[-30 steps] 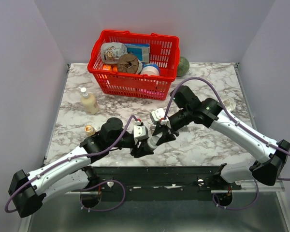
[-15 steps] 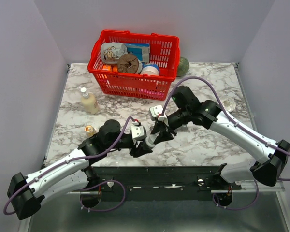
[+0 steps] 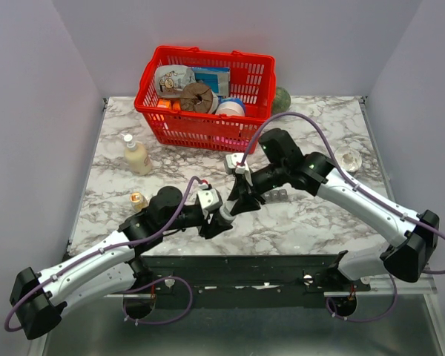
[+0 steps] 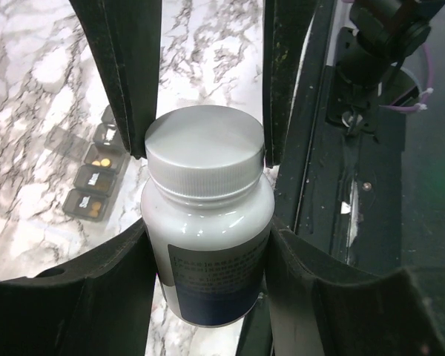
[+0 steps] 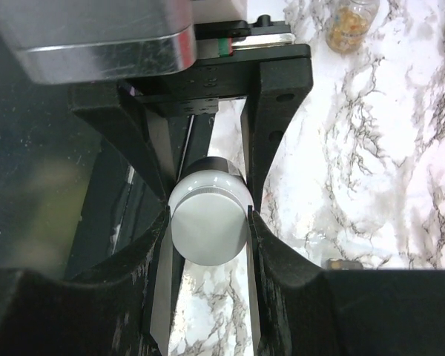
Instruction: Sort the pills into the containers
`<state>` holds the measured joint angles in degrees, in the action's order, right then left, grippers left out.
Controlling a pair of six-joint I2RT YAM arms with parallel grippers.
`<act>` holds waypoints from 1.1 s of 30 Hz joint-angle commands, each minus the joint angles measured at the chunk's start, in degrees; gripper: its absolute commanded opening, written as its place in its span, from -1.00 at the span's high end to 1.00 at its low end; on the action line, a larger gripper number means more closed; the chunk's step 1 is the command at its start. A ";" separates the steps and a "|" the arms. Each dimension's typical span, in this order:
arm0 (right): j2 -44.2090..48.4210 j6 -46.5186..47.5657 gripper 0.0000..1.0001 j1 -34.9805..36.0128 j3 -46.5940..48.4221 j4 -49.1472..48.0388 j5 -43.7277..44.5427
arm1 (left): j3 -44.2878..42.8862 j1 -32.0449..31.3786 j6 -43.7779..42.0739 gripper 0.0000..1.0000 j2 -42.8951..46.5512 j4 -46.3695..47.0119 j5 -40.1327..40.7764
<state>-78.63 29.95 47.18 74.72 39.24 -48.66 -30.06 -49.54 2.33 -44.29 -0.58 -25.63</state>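
Note:
A white pill bottle (image 4: 208, 245) with a white cap (image 4: 205, 152) hangs over the table's front edge, held from both ends. My left gripper (image 4: 208, 248) is shut on its body. My right gripper (image 5: 209, 222) is shut on the cap (image 5: 209, 226), which faces its camera end-on. From above, the left gripper (image 3: 216, 220) and the right gripper (image 3: 237, 202) meet nose to nose. The containers (image 3: 276, 196), a dark grey strip of small compartments, lie on the marble just behind the right gripper. Two compartments of the containers (image 4: 96, 178) show orange pills.
A red basket (image 3: 204, 96) full of goods stands at the back. A cream lotion bottle (image 3: 136, 156) and a small amber bottle (image 3: 138, 199) stand on the left. A green ball (image 3: 281, 101) and a small clear dish (image 3: 348, 159) are on the right.
Both grippers, with the bottle between them, have drifted a little left and away from the front edge. The grey compartment strip now shows beside the right arm.

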 commanded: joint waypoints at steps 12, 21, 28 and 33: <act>-6.44 -29.78 0.52 1.08 -3.71 -10.06 16.32 | -2.54 0.14 -1.71 1.00 2.72 19.21 27.91; -7.42 -28.03 -0.25 0.72 -0.89 -10.06 7.28 | -1.14 0.14 -3.73 1.00 1.32 15.79 19.22; -4.26 -23.89 -0.82 -4.63 5.08 -7.78 -0.53 | -0.61 1.81 -1.11 1.00 1.84 11.39 10.43; -2.23 -15.12 -0.99 -6.48 7.72 -2.69 -7.05 | -0.08 2.95 0.22 1.00 2.81 9.81 6.21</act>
<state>-83.70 7.49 41.67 79.50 30.22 -47.00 -29.23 -47.64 0.62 -42.68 7.62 -13.47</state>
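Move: The left fingers already hold the bottle by its body and the right fingers already grip its white cap, which sits about 3 cm to the right of, 1 cm ahead of and 3 cm above the left hand's grip, right at the right hand point. The pill organizer lies on the table some 11 cm ahead of the left hand and 11 cm to its right, about 18 cm down. The glass jar stands roughly 8 cm ahead of the left hand and 25 cm to its left, 15 cm lower. With the bottle held between them, both hands swing some 6 cm forward and 3 cm to the left, the left hand turning the body counter-clockwise by about 20 degrees while the right, gripping the cap, turns clockwise about as much, the tightening way. The right fingers then open wide and come free of the cap, and both hands rise some 4 cm and ease back to the right, the left keeping its hold on the bottle. ##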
